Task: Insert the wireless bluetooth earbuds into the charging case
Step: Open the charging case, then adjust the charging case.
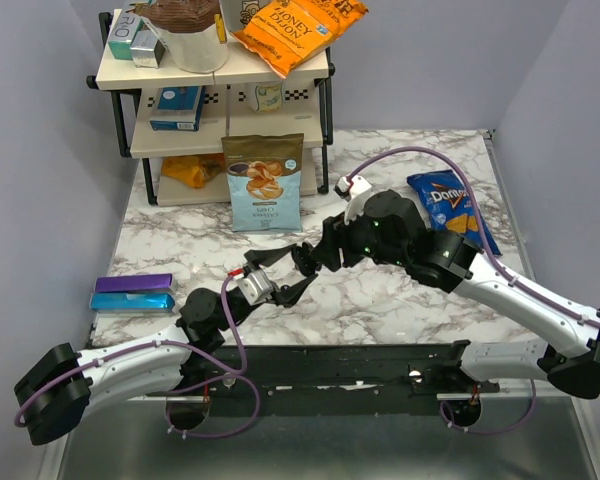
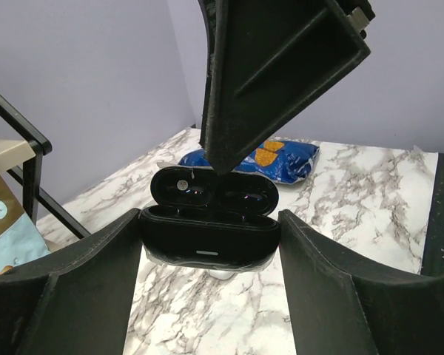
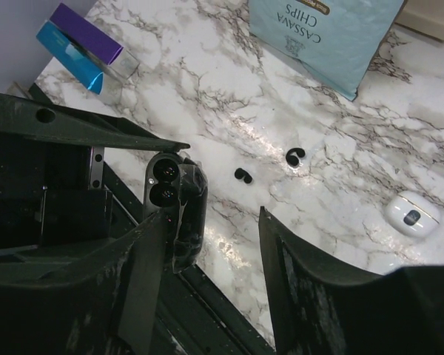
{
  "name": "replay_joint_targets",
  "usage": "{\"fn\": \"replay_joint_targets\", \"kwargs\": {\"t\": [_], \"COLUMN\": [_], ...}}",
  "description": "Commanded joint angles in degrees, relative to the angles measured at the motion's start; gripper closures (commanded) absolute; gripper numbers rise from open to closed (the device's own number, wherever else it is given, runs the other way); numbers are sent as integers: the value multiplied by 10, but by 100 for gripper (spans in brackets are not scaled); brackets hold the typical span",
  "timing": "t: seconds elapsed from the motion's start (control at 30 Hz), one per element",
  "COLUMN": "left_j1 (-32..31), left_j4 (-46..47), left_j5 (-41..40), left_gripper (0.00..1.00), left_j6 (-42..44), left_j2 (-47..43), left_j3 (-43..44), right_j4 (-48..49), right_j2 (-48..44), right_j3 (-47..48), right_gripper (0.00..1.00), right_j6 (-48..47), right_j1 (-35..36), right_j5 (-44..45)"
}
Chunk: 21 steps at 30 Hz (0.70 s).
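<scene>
The black charging case [image 2: 207, 238] stands with its lid [image 2: 214, 194] open, and my left gripper [image 2: 209, 218] is shut on its two ends. The right wrist view shows the same case [image 3: 181, 211] beside my right gripper [image 3: 213, 214], which is open with the case at the inner edge of its left finger. One right finger [image 2: 274, 81] hangs just above the open lid. Two tiny black wireless bluetooth earbuds [image 3: 243, 175] [image 3: 295, 156] lie loose on the table beyond the case. From above, both grippers [image 1: 285, 275] [image 1: 315, 255] meet over the table's middle.
A cassava chips bag [image 1: 265, 182] stands in front of a shelf rack [image 1: 215, 90] at the back. A blue Doritos bag [image 1: 450, 205] lies at the right, a purple and blue box [image 1: 132, 293] at the left edge. A small white round object [image 3: 412, 214] lies near the earbuds.
</scene>
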Motion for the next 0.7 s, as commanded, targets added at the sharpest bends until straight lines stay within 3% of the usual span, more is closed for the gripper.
{"fn": "replay_joint_targets", "kwargs": {"t": [0.0,0.3,0.5,0.53,0.6,0.63,0.67], "left_j1": [-5,-5,-5,-6,-6,-5,-6], "left_j4": [29,33,24,22,-5,-22,-43], "left_j5": [2,4,-2,-13,-29,-41,-43], "left_gripper": [100,100,100,100,87,83,72], "left_j6": [6,6,4,-7,-18,-32,-38], "left_j2": [-1,4,5,5,4,2,1], "left_j3": [11,14,18,20,26,38,45], "right_j4": [22,27,28,27,21,17,14], "right_j2": [16,43,42,39,35,32,29], "right_j3": [1,5,4,3,6,8,11], "right_gripper": [41,51,72,83,99,99,99], "right_j6": [9,5,3,-1,-8,-15,-21], "right_j1": [-7,-18,-18,-18,-18,-19,-18], "right_j5": [-40,-61,-64,-64,-58,-56,-57]}}
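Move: The black charging case, its lid already standing open, is in the left hand's fingers. From the right hand, the lid is about 2 cm left and 2 cm below, roughly level forward; from the left hand, it is about 2 cm ahead, 3 cm right and 2 cm up. On the table about 22 cm below the right hand lie one black earbud 5 cm ahead and 8 cm left, another 11 cm ahead and 4 cm left, and a white case 13 cm ahead and 10 cm right. Fingertips close at the lid of the black charging case: the right hand, its open fingers already to either side of the lid, eases about 1.5 cm left and as much down, then holds there while the fingers shut almost fully to pinch the lid's rim. The left hand stays in place and keeps its grip on the case body. ##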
